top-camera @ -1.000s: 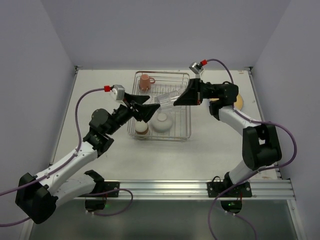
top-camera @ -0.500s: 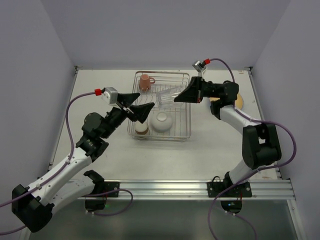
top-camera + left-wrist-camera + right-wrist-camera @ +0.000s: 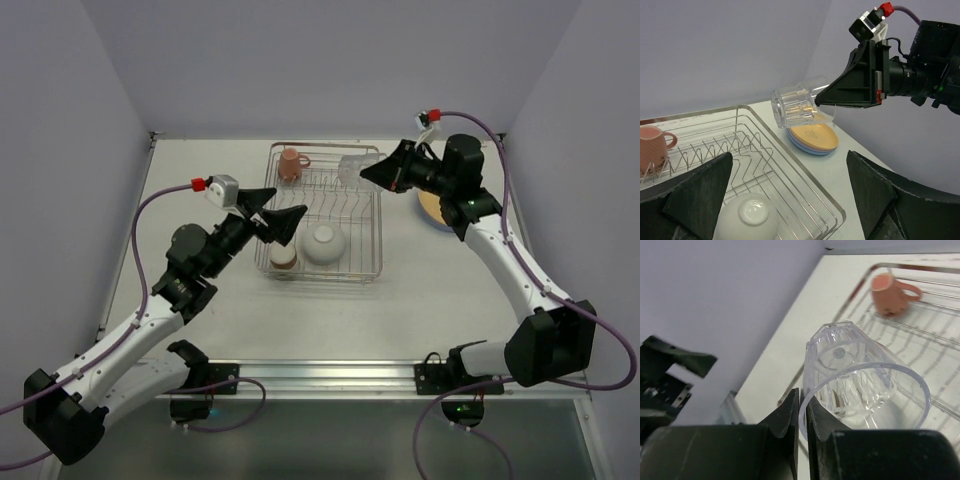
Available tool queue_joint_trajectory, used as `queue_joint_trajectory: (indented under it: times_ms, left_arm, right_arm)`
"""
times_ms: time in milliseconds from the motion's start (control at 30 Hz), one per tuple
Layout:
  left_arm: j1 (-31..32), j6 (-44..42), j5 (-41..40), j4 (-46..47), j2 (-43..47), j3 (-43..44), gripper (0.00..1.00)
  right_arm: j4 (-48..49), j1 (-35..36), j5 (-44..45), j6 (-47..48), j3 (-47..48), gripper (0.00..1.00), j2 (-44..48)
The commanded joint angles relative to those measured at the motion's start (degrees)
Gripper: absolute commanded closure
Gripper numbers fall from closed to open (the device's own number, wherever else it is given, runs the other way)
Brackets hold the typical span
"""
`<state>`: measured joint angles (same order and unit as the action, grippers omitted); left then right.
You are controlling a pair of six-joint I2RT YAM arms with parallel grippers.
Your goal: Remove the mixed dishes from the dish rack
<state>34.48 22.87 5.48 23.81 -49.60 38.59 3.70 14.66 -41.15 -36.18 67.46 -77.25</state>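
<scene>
The clear glass (image 3: 352,167) hangs tilted above the back right corner of the dish rack (image 3: 380,235). My right gripper (image 3: 372,175) is shut on its rim, and the right wrist view shows the glass (image 3: 860,375) with its wall pinched between the fingers (image 3: 790,415). My left gripper (image 3: 287,205) stands open over the rack's left half, holding nothing. In the rack lie an upturned white bowl (image 3: 325,243), a small brown cup (image 3: 284,257) and a salmon-pink mug (image 3: 291,163). In the left wrist view the bowl (image 3: 747,215) sits below the open fingers (image 3: 880,195).
A stack of plates (image 3: 432,207), orange on top, lies on the table right of the rack, partly under my right arm; the left wrist view shows it (image 3: 812,137) just below the held glass (image 3: 792,106). Walls close in at the back and sides.
My right gripper has moved the glass from over the rack's middle toward the back right. My left gripper has opened wide and drawn back to the left.
</scene>
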Motion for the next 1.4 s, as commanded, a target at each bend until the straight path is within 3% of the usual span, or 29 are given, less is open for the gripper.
queue_joint_trajectory:
  times_ms: [0, 467, 733, 1367]
  left_arm:
    - [-0.2, -1.87, -1.96, -1.05, 0.65, 0.79, 0.0]
    - [-0.2, -2.13, -4.24, -4.12, -0.93, 2.37, 0.0]
    - [-0.2, -2.57, -4.86, -5.09, -1.28, 2.81, 0.0]
    - [-0.11, -3.71, -6.97, -6.24, -1.46, 2.37, 0.0]
  right_arm:
    - [-13.52, 0.11, 15.19, 7.0, 3.11, 1.0, 1.93]
    - [-28.92, 0.64, 40.52, 12.01, 10.05, 1.0, 1.14]
    - [-42.02, 2.57, 50.62, 15.61, 19.28, 1.0, -6.15]
    - [-46.42, 2.92, 54.85, 17.64, 26.14, 1.0, -23.02]
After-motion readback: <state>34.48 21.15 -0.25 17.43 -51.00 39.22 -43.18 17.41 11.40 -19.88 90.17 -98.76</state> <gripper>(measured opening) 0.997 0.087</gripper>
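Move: The clear cup is already in the right fingers, above the rack's right half. The bare table spot it is being taken to lies about 10 cm ahead, 14 cm right and 33 cm below that hand. The yellow plate on its stack is some 12 cm ahead and 30 cm right, 32 cm down; the rack's right rim is about 6 cm right, 6 cm ahead and 24 cm below. For the left hand, the spot is roughly 18 cm ahead, 32 cm right, 34 cm down. The clear cup, still pinched at its rim, is carried by the right hand across the rack's right rim: down and right with some forward travel, then mostly straight down beside the yellow plate, about 16 cm lower and 12 cm right overall. The wrist swings its fingers from nearly level, forward-left, to forward and some 50 degrees down. The open, empty left hand sinks about 3 cm. ##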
